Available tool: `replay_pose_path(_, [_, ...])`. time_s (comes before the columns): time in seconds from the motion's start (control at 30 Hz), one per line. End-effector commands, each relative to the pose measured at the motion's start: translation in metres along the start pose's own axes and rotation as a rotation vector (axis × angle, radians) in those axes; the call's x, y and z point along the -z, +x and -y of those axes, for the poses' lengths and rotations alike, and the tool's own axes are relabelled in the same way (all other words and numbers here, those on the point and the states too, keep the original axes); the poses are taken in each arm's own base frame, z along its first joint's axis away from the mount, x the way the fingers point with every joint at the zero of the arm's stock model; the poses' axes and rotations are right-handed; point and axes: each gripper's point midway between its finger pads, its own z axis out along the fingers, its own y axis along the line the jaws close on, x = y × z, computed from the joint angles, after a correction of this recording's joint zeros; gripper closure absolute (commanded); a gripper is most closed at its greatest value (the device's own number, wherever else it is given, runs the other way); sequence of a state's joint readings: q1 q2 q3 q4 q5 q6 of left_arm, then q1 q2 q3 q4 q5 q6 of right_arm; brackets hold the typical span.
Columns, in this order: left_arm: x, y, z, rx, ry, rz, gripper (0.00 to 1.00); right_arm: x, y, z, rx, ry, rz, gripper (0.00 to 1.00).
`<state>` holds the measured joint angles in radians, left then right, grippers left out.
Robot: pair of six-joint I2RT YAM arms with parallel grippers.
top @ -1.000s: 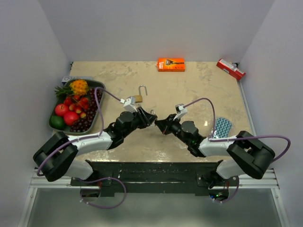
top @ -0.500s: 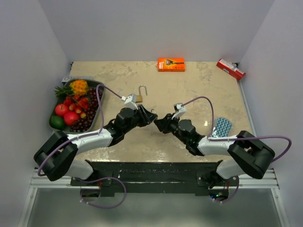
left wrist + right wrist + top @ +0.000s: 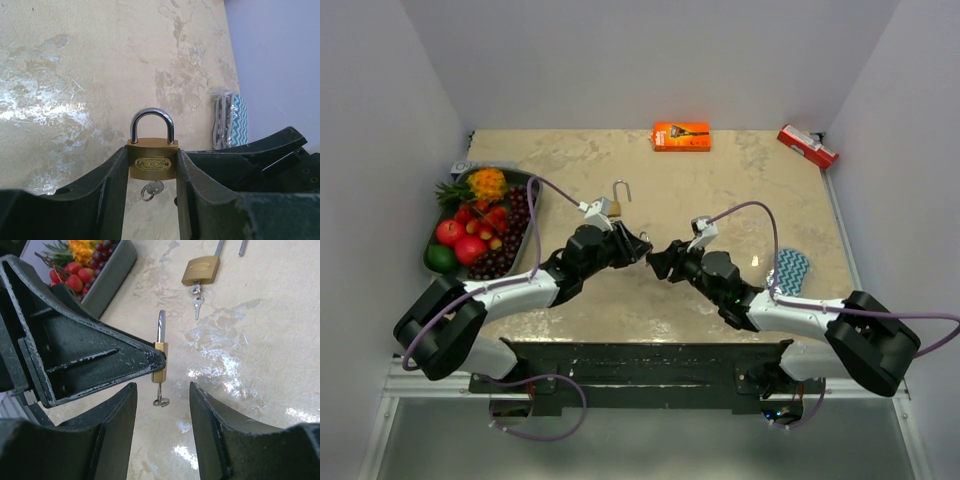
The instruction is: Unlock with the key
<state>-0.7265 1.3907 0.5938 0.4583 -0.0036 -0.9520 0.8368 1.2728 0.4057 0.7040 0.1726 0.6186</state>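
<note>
A small brass padlock (image 3: 152, 161) is clamped by its sides between my left gripper's (image 3: 152, 154) fingers, held above the table. Both legs of its steel shackle (image 3: 152, 117) sit in the body. The key (image 3: 151, 189) hangs from the bottom of the lock with its ring. In the right wrist view the same padlock (image 3: 160, 362) and key (image 3: 160, 393) show edge-on. My right gripper (image 3: 162, 386) stands open just below the key, one finger on each side, touching nothing. From above, the left gripper (image 3: 633, 246) and right gripper (image 3: 658, 262) nearly meet at mid-table.
A second brass padlock (image 3: 611, 207) lies behind the grippers with its shackle swung open and keys (image 3: 196, 299) in it. A grey tray (image 3: 527, 180) of fruit stands at the left. An orange box (image 3: 681, 136), a red pack (image 3: 808, 146) and a blue chevron packet (image 3: 787, 268) lie farther off.
My right gripper has opened and let go of the key, which now hangs free from the padlock. The left gripper still holds the padlock in about the same place.
</note>
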Motion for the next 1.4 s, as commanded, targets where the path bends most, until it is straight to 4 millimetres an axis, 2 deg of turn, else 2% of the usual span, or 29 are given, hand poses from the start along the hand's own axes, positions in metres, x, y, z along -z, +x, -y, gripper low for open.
replay_pose_path(0.0, [-0.005,-0.023,0.025,-0.026,0.069,0.056,1.00,-0.003,-0.005,-0.008,0.022,-0.017,-0.011,0.51])
replay_pose_path(0.2, [-0.005,-0.024,0.026,-0.026,0.070,0.059,1.00,-0.007,0.015,-0.002,0.001,-0.013,-0.066,0.61])
replay_pose_path(0.27, [-0.006,-0.023,0.025,-0.026,0.068,0.057,1.00,-0.008,0.011,-0.006,-0.005,-0.028,-0.051,0.66])
replay_pose_path(0.77, [-0.004,-0.022,0.023,-0.023,0.069,0.058,1.00,-0.012,0.002,-0.011,-0.011,-0.046,-0.012,0.80])
replay_pose_path(1.0, [-0.003,-0.021,0.024,-0.019,0.077,0.056,1.00,-0.018,0.003,-0.014,-0.006,-0.054,-0.014,1.00])
replay_pose_path(1.17, [-0.001,-0.018,0.024,-0.018,0.082,0.050,1.00,-0.020,0.003,-0.012,-0.008,-0.047,-0.005,1.00])
replay_pose_path(1.37, [0.003,-0.006,0.021,-0.036,0.102,0.026,1.00,-0.018,-0.011,-0.013,-0.008,-0.033,0.038,1.00])
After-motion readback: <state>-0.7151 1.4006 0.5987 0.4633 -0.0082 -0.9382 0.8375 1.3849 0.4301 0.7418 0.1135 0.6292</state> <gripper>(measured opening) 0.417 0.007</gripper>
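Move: The key in the underside of the small padlock has its bow about 2 cm to the right hand's left and 2 cm below, level with it fore and aft. The padlock body stands above the key, 2 cm left and 1 cm above that hand. The large padlock lies on the table some 14 cm ahead, 7 cm left and 13 cm below the right hand. From the left hand, gripping the small padlock, the key hangs roughly 2 cm straight below. The right fingers pinch the key's bow under the small padlock: the half-open hand first sinks nearly 3 cm, easing slightly back and tipping a few degrees down, then shifts left about 1.5 cm in all as it shuts completely. The left hand keeps its grip on the padlock and gives about half a centimetre forward once the right closes. ##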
